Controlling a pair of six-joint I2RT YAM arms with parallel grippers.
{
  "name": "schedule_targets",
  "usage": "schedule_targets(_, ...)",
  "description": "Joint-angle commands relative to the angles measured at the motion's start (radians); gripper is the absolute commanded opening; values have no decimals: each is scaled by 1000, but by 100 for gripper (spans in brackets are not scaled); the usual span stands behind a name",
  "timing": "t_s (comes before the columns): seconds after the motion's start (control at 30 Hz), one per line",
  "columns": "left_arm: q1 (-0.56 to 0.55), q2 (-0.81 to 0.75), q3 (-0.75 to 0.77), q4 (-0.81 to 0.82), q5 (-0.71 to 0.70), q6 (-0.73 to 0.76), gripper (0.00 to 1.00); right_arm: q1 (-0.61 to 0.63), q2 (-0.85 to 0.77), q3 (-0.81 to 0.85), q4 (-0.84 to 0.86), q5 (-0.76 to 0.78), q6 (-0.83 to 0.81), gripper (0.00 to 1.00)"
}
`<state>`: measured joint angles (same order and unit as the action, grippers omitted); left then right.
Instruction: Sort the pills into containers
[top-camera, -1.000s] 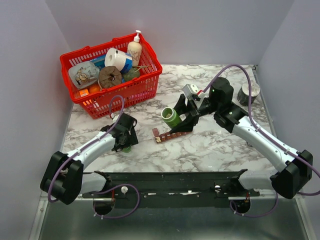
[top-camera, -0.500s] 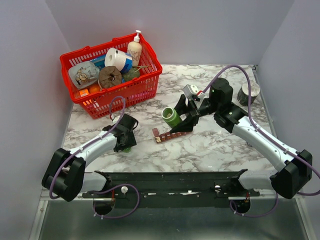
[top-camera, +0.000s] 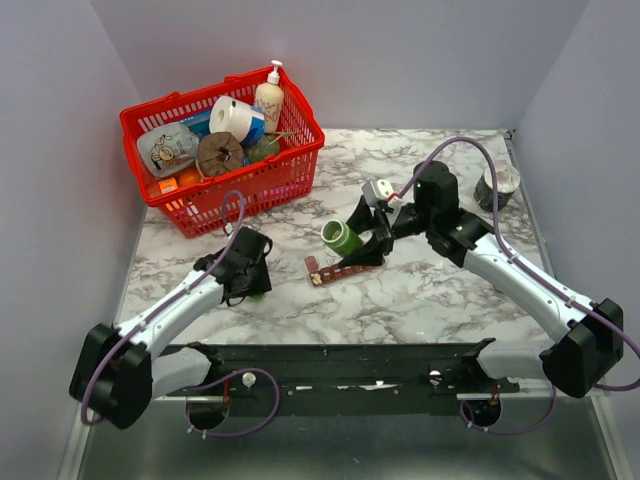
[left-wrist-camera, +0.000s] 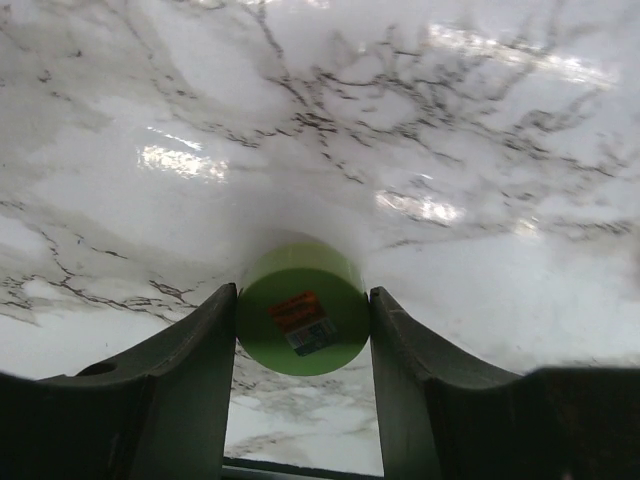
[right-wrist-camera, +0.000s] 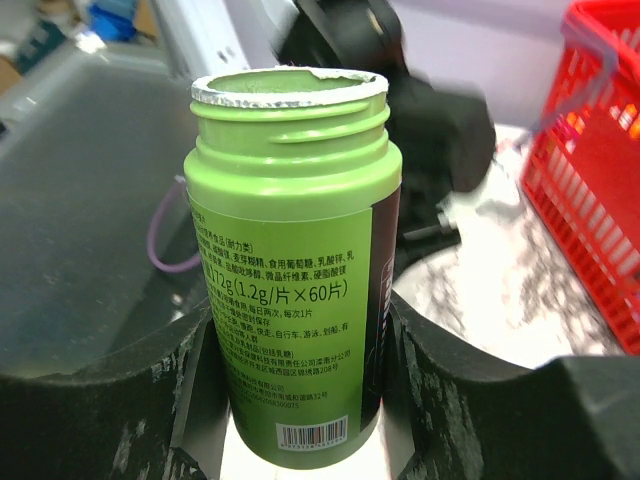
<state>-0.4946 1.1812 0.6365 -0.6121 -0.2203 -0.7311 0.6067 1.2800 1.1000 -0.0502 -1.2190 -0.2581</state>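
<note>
My right gripper (top-camera: 372, 240) is shut on a green pill bottle (top-camera: 341, 237), which it holds off the marble table, tilted, with its open mouth toward the left. In the right wrist view the bottle (right-wrist-camera: 290, 200) stands between the fingers of the right gripper (right-wrist-camera: 298, 318), cap off and torn foil on the rim. The containers (top-camera: 338, 269), a dark red-brown strip, lie on the table just below the bottle. In the left wrist view my left gripper (left-wrist-camera: 302, 294) has both fingers against the sides of a green cap (left-wrist-camera: 300, 335) lying on the marble. A few pale yellow pills show at the end of the strip.
A red mesh basket (top-camera: 243, 188) full of household items stands at the back left. A grey round jar (top-camera: 497, 186) sits at the back right, by the wall. The left arm (top-camera: 190, 300) reaches over the front left of the table.
The left gripper's jaws have drawn in from wide open onto the green cap, and its arm has shifted slightly. The right gripper has moved a little left with the bottle.
</note>
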Motion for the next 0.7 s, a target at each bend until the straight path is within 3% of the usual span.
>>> schedule_targets(0.0,-10,-178,72,60,278,169,15,-7,-10,-34,-134,91,-239,1)
schedule_targets(0.13,1,-247,159,80,479,173,12,-7,-16,-97,-178,162,-380,1)
schedule_targets(0.33,36,-204,236,259,845,-5,10,-8,4,-127,-191,262,-477,1)
schedule_targets(0.47,50,-178,253,395,973,-126,10,-7,21,-123,-189,337,-472,1)
schedule_targets(0.67,51,-149,247,575,1053,-281,10,-7,45,-104,-192,426,-471,1)
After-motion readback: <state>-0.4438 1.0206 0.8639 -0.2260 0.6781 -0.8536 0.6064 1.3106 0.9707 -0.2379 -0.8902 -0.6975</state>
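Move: The left hand already grips the green cap near the table. The open green bottle, held by the right hand, is roughly 18 cm to its right, 28 cm above and 4 cm back. The pill box lies about 17 cm to its right, 5 cm farther out and some 3 cm lower. From the right hand, the cap is about 18 cm left, 4 cm ahead and 28 cm below, and the pill box about 9 cm ahead, 31 cm down and hardly off to the side. Up and to the right, fast, the left hand carries the cap some 22 cm up and 15 cm across towards the bottle's mouth, keeping its grip and swinging its fingers from downward to pointing right. The right hand lowers the bottle about 10 cm and 5 cm forward to meet it, tipping its fingers and turning clockwise, so the mouth faces the cap. ##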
